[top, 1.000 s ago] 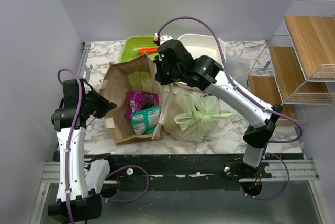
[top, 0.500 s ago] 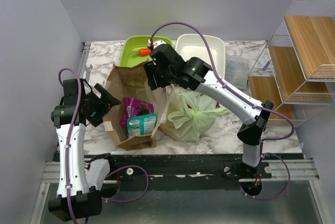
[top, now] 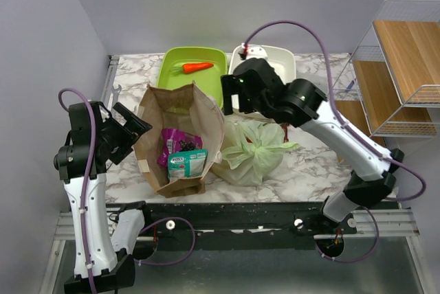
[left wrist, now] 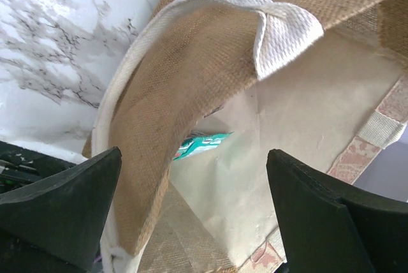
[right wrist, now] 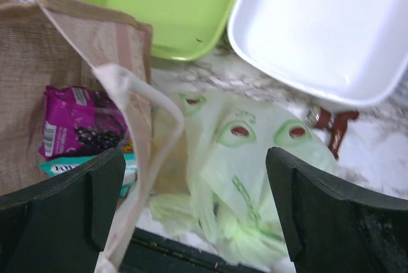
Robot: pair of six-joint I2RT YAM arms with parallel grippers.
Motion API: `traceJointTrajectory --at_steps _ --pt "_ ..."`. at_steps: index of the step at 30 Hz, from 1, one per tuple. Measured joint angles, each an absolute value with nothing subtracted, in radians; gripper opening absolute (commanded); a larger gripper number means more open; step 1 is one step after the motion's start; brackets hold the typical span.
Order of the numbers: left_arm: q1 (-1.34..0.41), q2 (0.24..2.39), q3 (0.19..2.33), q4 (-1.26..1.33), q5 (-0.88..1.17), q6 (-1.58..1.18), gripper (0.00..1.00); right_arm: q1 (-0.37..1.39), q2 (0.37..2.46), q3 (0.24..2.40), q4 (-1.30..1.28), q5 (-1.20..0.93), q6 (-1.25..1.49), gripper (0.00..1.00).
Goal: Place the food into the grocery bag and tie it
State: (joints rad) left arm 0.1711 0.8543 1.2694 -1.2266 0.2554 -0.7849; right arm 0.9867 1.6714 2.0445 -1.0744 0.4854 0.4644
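The pale-green grocery bag (top: 251,151) with avocado prints lies bulging on the marble table, its handles bunched together at the top. The film hides the food inside. In the right wrist view the grocery bag (right wrist: 255,158) lies below and between the fingers of my right gripper (right wrist: 194,203), which is open and empty. My right gripper (top: 230,93) hovers over the bag's far edge. My left gripper (top: 122,132) stands open just left of the brown bag (top: 179,136). In the left wrist view the left gripper (left wrist: 194,215) holds nothing and frames the brown bag's rim and white handle (left wrist: 280,30).
The brown bag holds a purple packet (right wrist: 80,123) and a teal packet (top: 187,163). An orange carrot (top: 197,67) lies in the green tray (top: 172,81) at the back, next to a white tray (top: 282,57). A small brown object (right wrist: 331,123) lies beside the grocery bag. A wire shelf rack (top: 399,67) stands at right.
Both grippers have gone from shut to open. The right arm has pulled back to the right, away from the brown bag's rim. The left arm has drawn left off the bag's side.
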Motion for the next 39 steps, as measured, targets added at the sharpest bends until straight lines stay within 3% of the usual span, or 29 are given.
traceJointTrajectory --at_steps 12,25,39 --pt "0.171 0.766 1.367 -1.304 0.205 -0.786 0.99 0.986 1.303 1.609 -1.136 0.562 0.981 1.00" --pt "0.171 0.704 1.369 -1.339 0.206 -0.785 0.98 0.986 1.217 1.318 -1.149 0.511 1.432 1.00" --pt "0.171 0.687 1.367 -1.357 0.210 -0.774 0.98 0.986 1.225 1.197 -1.086 0.453 1.625 1.00"
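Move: The green grocery bag's knot lies about 9 cm back, 7 cm right and 20 cm below the right hand. The brown shopping bag stands some 8 cm back and 15 cm left of that hand, the white bin 14 cm ahead and 8 cm right, low on the table. From the left hand, the knot is roughly 31 cm right, 2 cm back and 14 cm down. Open right hand sinks about 15 cm, back and right, towards the knot, turning clockwise; the left backs off. ##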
